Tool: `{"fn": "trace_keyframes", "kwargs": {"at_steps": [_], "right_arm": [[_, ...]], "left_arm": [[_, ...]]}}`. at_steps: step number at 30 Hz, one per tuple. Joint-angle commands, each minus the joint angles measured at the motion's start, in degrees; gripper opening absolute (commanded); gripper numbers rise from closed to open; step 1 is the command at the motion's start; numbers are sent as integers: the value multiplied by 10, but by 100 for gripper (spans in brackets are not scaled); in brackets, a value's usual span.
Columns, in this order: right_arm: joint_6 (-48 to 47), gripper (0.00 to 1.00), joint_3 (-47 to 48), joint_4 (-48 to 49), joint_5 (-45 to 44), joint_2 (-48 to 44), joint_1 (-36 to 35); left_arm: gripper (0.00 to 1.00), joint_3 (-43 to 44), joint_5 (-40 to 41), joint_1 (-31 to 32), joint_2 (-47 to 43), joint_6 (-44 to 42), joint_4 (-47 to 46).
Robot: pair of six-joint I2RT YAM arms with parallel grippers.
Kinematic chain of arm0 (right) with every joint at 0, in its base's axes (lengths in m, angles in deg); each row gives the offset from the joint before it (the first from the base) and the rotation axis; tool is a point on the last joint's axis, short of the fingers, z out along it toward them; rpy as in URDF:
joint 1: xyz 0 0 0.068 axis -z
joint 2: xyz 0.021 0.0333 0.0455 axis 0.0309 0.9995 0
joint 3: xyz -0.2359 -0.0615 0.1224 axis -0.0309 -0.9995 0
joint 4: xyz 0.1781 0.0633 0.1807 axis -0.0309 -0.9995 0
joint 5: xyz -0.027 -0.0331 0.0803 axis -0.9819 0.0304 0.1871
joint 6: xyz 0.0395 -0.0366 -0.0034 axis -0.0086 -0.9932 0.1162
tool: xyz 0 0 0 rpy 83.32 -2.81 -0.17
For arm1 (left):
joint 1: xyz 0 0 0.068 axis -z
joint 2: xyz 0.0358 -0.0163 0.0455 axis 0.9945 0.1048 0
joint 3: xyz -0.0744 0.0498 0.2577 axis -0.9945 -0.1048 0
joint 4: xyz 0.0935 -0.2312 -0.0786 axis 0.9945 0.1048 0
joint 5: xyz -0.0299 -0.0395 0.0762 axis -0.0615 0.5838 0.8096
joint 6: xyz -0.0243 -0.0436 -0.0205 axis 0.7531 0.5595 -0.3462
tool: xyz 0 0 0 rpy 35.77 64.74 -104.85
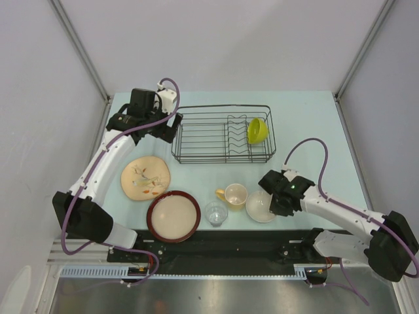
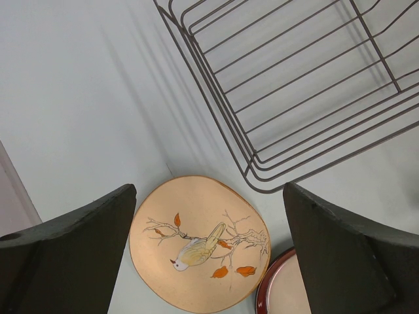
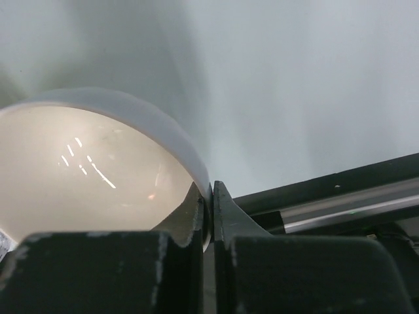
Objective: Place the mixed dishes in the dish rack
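The black wire dish rack [image 1: 209, 134] stands at the back with the lime green bowl [image 1: 256, 130] tilted in its slots. My right gripper [image 3: 208, 199] is shut on the rim of the small white bowl [image 3: 91, 163], one finger inside and one outside. In the top view the white bowl lies at the front right beside the yellow mug [image 1: 234, 195]. My left gripper [image 2: 209, 261] hangs open above the floral plate [image 2: 196, 245]. The red-rimmed dish [image 1: 173, 216] and the clear glass [image 1: 216, 213] sit at the front.
The rack's near left corner [image 2: 262, 176] is close to the floral plate. A black rail [image 1: 216, 252] runs along the table's front edge, right in front of the white bowl. Grey walls [image 1: 39, 98] close in both sides.
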Motion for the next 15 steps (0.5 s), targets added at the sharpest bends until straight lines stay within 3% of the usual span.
{"fn": "trace_keyframes", "kwargs": {"at_steps": [1, 10, 15], "right_arm": [[-10, 0, 47, -39, -74, -6, -4], [-54, 0, 247, -164, -192, 78, -23], [-122, 0, 392, -230, -325, 158, -3]], "left_arm": [[100, -1, -6, -3, -17, 3, -14], [100, -2, -8, -3, -14, 4, -18], [100, -7, -9, -3, -15, 2, -18]]}}
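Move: The right gripper already has the white bowl pinched by its right rim; the dish rack's wire slots lie about 23 cm ahead of it, 10 cm to its left and a couple of centimetres higher. The green bowl standing in the rack is some 24 cm ahead and 5 cm left; the mug is about 4 cm ahead and 12 cm left. From the left gripper, the slots are about 19 cm to the right, roughly level forward, and 17 cm below. Keep the right fingers shut on the white bowl's rim and lift it off the table, starting nearly straight up, then carrying it forward towards the rack as it gains speed: about 11 cm up and 7 cm forward in all. Let the wrist tilt some 20 degrees meanwhile, the fingertips swinging to the right and forward. ##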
